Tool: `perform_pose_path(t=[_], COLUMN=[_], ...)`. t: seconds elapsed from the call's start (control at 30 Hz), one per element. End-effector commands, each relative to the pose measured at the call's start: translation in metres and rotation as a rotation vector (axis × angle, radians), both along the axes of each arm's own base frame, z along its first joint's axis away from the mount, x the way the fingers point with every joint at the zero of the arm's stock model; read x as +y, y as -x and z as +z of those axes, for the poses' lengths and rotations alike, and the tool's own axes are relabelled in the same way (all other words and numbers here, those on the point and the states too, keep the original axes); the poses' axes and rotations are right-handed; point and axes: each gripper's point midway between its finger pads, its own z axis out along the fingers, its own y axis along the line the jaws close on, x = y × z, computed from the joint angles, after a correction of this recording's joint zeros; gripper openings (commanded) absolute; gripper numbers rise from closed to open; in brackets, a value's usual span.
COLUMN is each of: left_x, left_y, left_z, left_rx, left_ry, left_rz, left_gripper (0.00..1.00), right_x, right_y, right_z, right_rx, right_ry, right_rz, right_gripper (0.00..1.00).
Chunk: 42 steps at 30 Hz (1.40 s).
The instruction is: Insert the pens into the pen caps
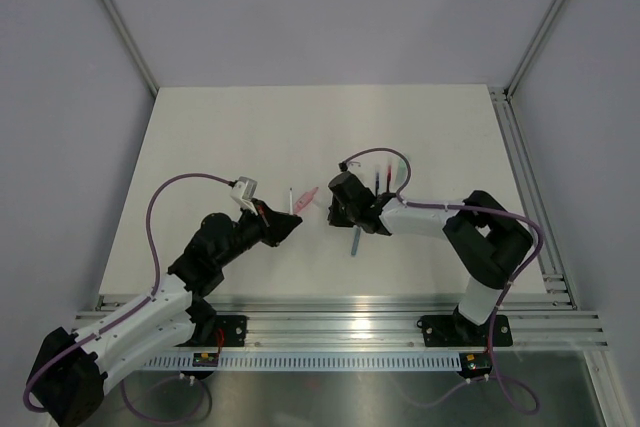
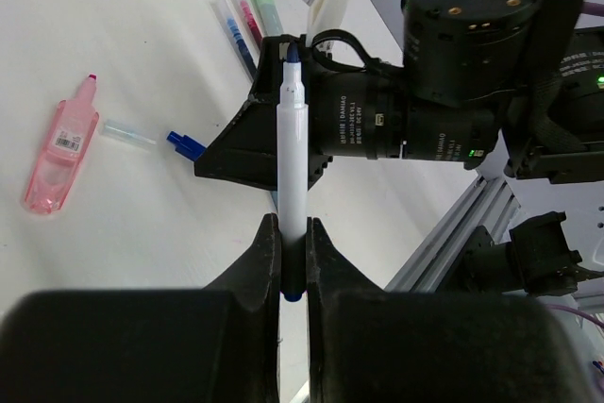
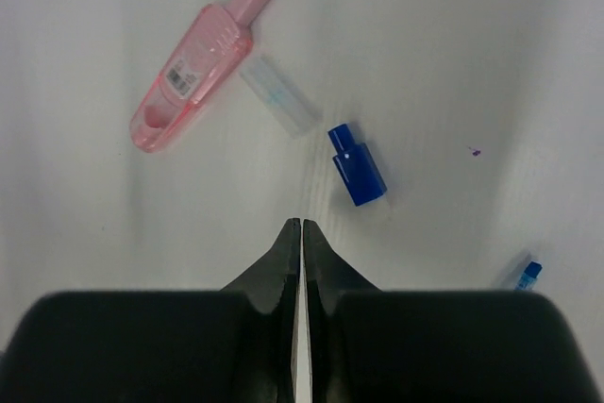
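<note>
My left gripper (image 2: 293, 226) (image 1: 291, 220) is shut on the lower end of a white pen with a dark blue tip (image 2: 290, 139), which stands upright and points up. My right gripper (image 3: 302, 225) (image 1: 331, 209) is shut with nothing between its fingers and hovers over the table. Just beyond its fingertips lies a dark blue pen cap (image 3: 357, 164) (image 2: 186, 143). A clear pen cap (image 3: 278, 94) (image 2: 127, 132) lies beside a stubby pink highlighter (image 3: 193, 68) (image 2: 58, 146) (image 1: 307, 197). More pens (image 2: 247, 18) (image 1: 386, 177) lie in a row further back.
A light blue pen (image 1: 356, 240) (image 3: 528, 275) lies on the table near the right arm. The right arm's black wrist (image 2: 396, 120) fills the space straight ahead of the left gripper. An aluminium rail (image 1: 350, 322) borders the table's near edge.
</note>
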Motion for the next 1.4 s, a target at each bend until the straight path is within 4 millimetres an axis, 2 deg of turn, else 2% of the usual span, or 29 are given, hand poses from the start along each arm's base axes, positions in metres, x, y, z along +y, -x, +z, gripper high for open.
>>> perform_pose_path(t=[0.0, 0.17, 0.3, 0.7, 0.8, 0.87, 1.07, 1.13, 1.37], left_x=[-0.002, -0.002, -0.002, -0.003, -0.003, -0.003, -0.004, -0.003, -0.003], left_y=[-0.001, -0.001, -0.001, -0.002, -0.002, -0.002, -0.001, -0.001, 0.000], left_z=[0.011, 0.011, 0.009, 0.009, 0.009, 0.009, 0.010, 0.010, 0.012], left_rx=[-0.048, -0.046, -0.044, -0.041, -0.041, -0.041, -0.042, -0.043, -0.046], left_ry=[0.020, 0.021, 0.020, 0.016, 0.016, 0.018, 0.023, 0.023, 0.026], left_rz=[-0.011, -0.010, -0.010, -0.015, -0.015, -0.013, -0.019, -0.016, -0.019], left_gripper=[0.00, 0.00, 0.00, 0.00, 0.00, 0.00, 0.00, 0.00, 0.00], right_x=[-0.007, -0.021, -0.031, -0.023, -0.021, -0.027, -0.030, -0.029, -0.007], right_y=[-0.006, -0.009, -0.017, -0.054, -0.055, -0.046, -0.041, -0.040, -0.043], right_z=[-0.006, -0.016, -0.019, -0.002, 0.002, 0.000, 0.008, 0.004, 0.005], right_rx=[0.027, 0.042, 0.043, -0.033, -0.037, -0.013, 0.001, 0.021, 0.025], right_ry=[0.028, 0.049, 0.044, 0.007, 0.006, 0.022, 0.024, 0.030, 0.001], right_rz=[-0.005, -0.029, -0.058, -0.076, -0.065, -0.063, -0.075, -0.085, -0.080], right_gripper=[0.08, 0.09, 0.16, 0.32, 0.35, 0.36, 0.40, 0.41, 0.45])
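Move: The blue pen cap lies on the table about 3 cm ahead of my closed right fingertips, 2 cm to their right and 2 cm below. The clear tube is some 6 cm ahead and 1 cm left, the pink marker about 8 cm ahead and 5 cm left, and the light-blue pen 3 cm back and 8 cm right. From my left hand, the blue cap is roughly 11 cm ahead, 10 cm right and 16 cm below. My right hand dips a little and slides right, then pushes forward low over the table to the blue pen cap, about 4 cm forward and 3 cm right in all, with a short draw back and a slight rise near the end. Meanwhile I open its fingers from nearly shut to almost half wide, leaving the cap just ahead of the tips by the left finger. My left hand stays still, keeping its grip on the upright pen. ##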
